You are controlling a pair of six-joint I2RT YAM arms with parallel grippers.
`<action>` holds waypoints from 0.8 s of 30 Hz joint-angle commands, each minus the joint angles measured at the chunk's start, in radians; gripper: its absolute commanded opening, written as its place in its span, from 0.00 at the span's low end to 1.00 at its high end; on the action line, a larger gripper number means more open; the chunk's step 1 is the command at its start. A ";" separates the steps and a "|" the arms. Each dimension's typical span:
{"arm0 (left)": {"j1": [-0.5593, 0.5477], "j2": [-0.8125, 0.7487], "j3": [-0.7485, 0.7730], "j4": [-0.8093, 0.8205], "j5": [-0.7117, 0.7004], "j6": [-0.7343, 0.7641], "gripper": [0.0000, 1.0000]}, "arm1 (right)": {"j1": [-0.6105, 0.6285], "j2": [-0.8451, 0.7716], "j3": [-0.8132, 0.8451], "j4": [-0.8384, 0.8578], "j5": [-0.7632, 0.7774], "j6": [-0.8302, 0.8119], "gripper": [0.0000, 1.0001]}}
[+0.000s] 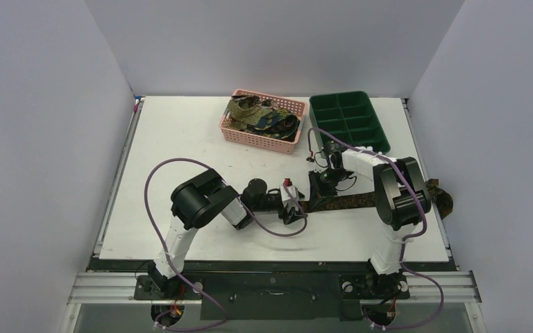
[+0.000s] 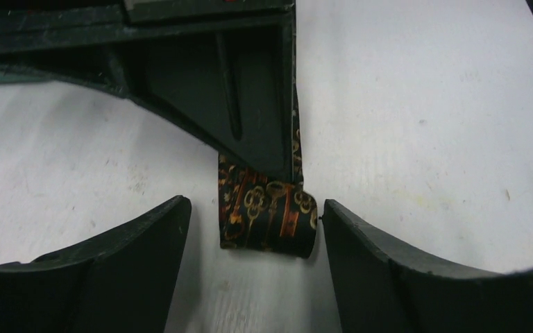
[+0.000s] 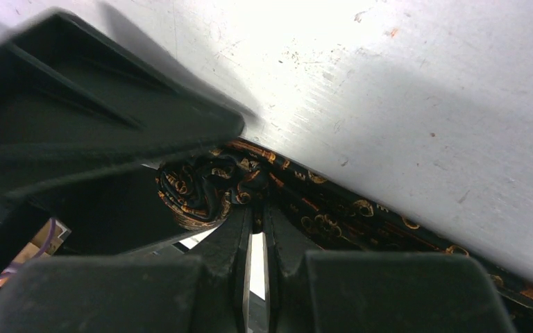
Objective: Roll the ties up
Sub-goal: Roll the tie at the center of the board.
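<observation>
One dark tie (image 1: 361,200) with a gold and orange key pattern lies stretched across the table, its wide end past the right edge. My right gripper (image 1: 317,189) is shut on the tie near its narrow end; in the right wrist view the jaws (image 3: 257,211) pinch bunched fabric (image 3: 201,187). My left gripper (image 1: 294,210) is open, low over the table. In the left wrist view its fingers (image 2: 255,205) stand on either side of the tie's curled end (image 2: 267,218) without touching it. Several more ties (image 1: 260,114) lie piled in the pink basket.
The pink mesh basket (image 1: 230,128) stands at the back centre. A dark green compartment tray (image 1: 350,121) sits to its right. The right gripper's body (image 2: 215,90) sits close above the left fingers. White walls enclose the table.
</observation>
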State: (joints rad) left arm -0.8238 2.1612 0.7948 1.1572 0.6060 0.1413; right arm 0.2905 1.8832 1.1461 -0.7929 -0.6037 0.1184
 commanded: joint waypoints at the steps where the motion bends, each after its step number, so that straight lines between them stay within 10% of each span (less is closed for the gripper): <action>1: -0.027 0.119 0.029 0.067 -0.039 -0.020 0.60 | 0.006 0.091 -0.041 0.063 0.251 -0.075 0.00; 10: -0.029 0.025 0.029 -0.272 -0.098 0.036 0.13 | -0.012 -0.002 -0.043 0.085 0.116 -0.061 0.02; 15: -0.019 -0.113 0.033 -0.567 -0.144 0.096 0.11 | -0.029 -0.127 -0.028 0.078 -0.016 -0.029 0.29; 24: -0.009 -0.172 0.062 -0.829 -0.172 0.151 0.14 | 0.046 -0.175 -0.081 0.228 -0.196 0.149 0.39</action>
State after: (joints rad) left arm -0.8482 1.9751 0.8677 0.6174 0.4789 0.2535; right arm 0.2844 1.7363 1.0950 -0.6857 -0.7132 0.1719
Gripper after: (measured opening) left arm 0.282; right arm 0.381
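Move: The tie's roll lies between the hands, about 2 cm to the right of the open left fingertips and level in height. The right fingers, still shut on the tie beside it, have the roll some 3 cm to their left. From the left hand, the middle of the flat tail lies roughly 24 cm to the right and 1 cm ahead; the green tray is about 26 cm ahead and 16 cm right, and the pink basket 28 cm ahead and 12 cm left. Left hand goes 2 cm right, pinches the roll, draws it 4 cm left; right releases, rising 4 cm. ##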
